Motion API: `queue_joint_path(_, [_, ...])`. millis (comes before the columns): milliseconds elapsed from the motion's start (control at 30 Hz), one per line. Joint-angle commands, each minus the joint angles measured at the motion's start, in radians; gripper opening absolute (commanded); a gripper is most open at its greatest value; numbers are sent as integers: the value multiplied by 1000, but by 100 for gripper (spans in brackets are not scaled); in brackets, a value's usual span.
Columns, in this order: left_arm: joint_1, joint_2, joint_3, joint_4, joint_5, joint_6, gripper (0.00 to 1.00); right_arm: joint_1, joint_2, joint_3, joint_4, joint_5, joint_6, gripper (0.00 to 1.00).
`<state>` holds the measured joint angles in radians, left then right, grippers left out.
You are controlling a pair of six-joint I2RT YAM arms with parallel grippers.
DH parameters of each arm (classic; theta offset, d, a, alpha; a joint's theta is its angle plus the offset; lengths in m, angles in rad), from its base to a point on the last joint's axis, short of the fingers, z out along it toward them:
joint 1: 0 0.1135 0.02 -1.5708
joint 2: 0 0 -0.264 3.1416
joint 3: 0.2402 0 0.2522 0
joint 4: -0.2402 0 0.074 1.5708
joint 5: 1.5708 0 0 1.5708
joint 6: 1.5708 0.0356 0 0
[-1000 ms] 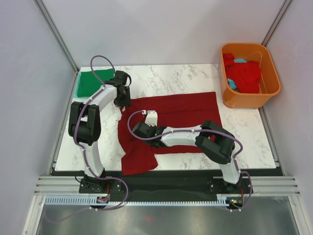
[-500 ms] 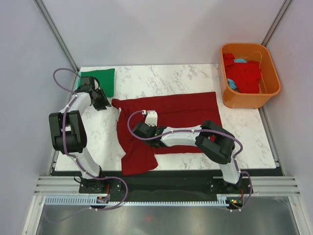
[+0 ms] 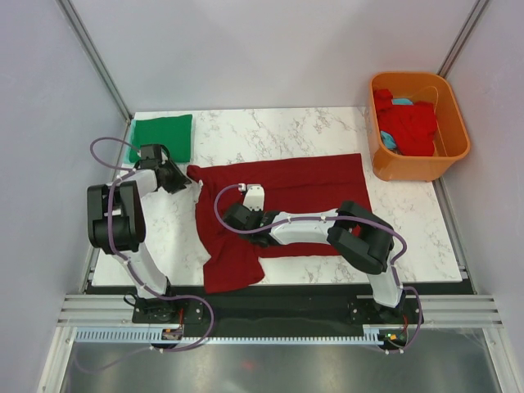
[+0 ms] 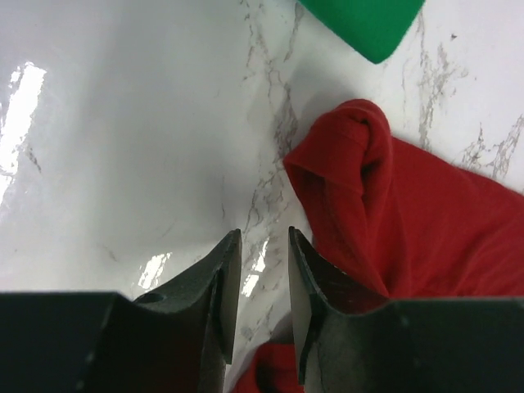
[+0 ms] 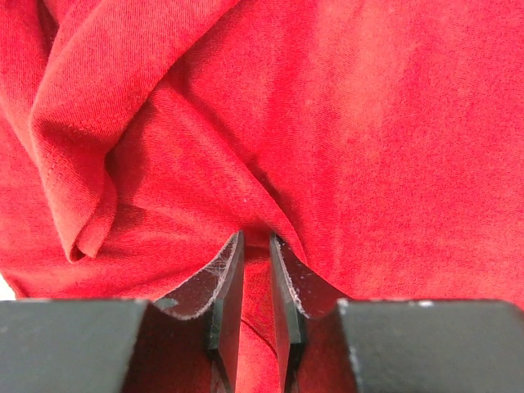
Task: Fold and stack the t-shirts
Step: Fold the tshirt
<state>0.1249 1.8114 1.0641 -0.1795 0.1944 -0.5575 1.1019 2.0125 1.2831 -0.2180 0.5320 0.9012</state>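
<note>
A dark maroon t-shirt [image 3: 286, 184] lies spread across the marble table [image 3: 278, 131], its lower left part bunched. My right gripper [image 3: 235, 219] rests on it, shut on a raised fold of the maroon cloth [image 5: 255, 239]. My left gripper [image 3: 178, 178] is low over the table just left of the shirt's rolled left sleeve [image 4: 344, 164]. Its jaws [image 4: 264, 237] stand open a finger's width over bare marble, and a bit of maroon cloth shows low down by the finger bases. A folded green t-shirt [image 3: 160, 135] lies at the back left corner.
An orange tub [image 3: 413, 169] at the back right holds brighter red t-shirts [image 3: 407, 123] and a scrap of light blue cloth [image 3: 401, 101]. Grey walls close in both sides. A metal rail [image 3: 270, 311] runs along the near edge.
My left arm has swung from the shirt's back edge out to the left and come down beside the sleeve. Its jaws have narrowed. The right arm has not moved.
</note>
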Motion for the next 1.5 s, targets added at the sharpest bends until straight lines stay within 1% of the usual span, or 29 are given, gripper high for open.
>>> queue_joint_path(0, [-4,31,-24,124,-1,-70,37,-11,-8,-27,-24,-9,-8,27])
queue_joint_path(167, [-5,58,-49,175,-20,-101,38,-14,-1,-34,-15,-12,-10,27])
queue_joint_path(200, [-5,63,-49,208,-21,-105,38,-17,-1,-36,-15,-13,-10,27])
queue_joint_path(433, [-7,69,-38,212,-44,-114,37,-34,-9,-51,-3,-21,-12,27])
queue_joint_path(567, [-13,89,-7,210,-30,-104,36,-36,-15,-57,-1,-24,-12,27])
queue_joint_path(767, [-22,103,11,210,-29,-94,30,-40,-18,-59,0,-24,-12,27])
queue_joint_path(867, [-25,109,22,210,-27,-91,24,-40,-17,-61,2,-27,-10,27])
queue_joint_path(900, [-25,111,25,210,-27,-87,17,-40,-18,-61,3,-27,-12,27])
queue_joint_path(967, [-25,109,31,209,-29,-84,9,-40,-20,-65,5,-29,-10,27])
queue_joint_path(1000, [-25,98,31,206,-39,-76,3,-40,-21,-67,3,-27,-12,27])
queue_joint_path(1133, [-30,60,71,137,-93,-27,2,-43,-28,-74,5,-24,-13,27])
queue_joint_path(1267, [-30,43,99,103,-127,25,2,-45,-23,-73,9,-30,-15,27])
queue_joint_path(1467, [-30,16,112,80,-171,65,2,-48,-20,-68,9,-32,-16,27])
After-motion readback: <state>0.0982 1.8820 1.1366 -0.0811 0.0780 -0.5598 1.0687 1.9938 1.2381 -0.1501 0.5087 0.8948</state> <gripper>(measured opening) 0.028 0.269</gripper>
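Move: The red t-shirt's folded far-left corner lies about 4 cm ahead of the left hand, 1 cm to its right and 1 cm below. The green stack's middle is some 15 cm ahead and 8 cm left of that hand; the shirt's left edge is around 10 cm back and 4 cm to its right, about 2 cm down. From the right hand the corner is roughly 21 cm ahead and 23 cm left, 1 cm lower. Forward and low over the table, the left hand goes about 4 cm to the shirt's far-left corner, sinking 1 cm with the fingers part open, then shuts them and pinches the tip. It then starts back to the left, some 2 cm, rising over 1 cm. The right fingers stay down in the cloth, part open, and creep 1 cm forward. ##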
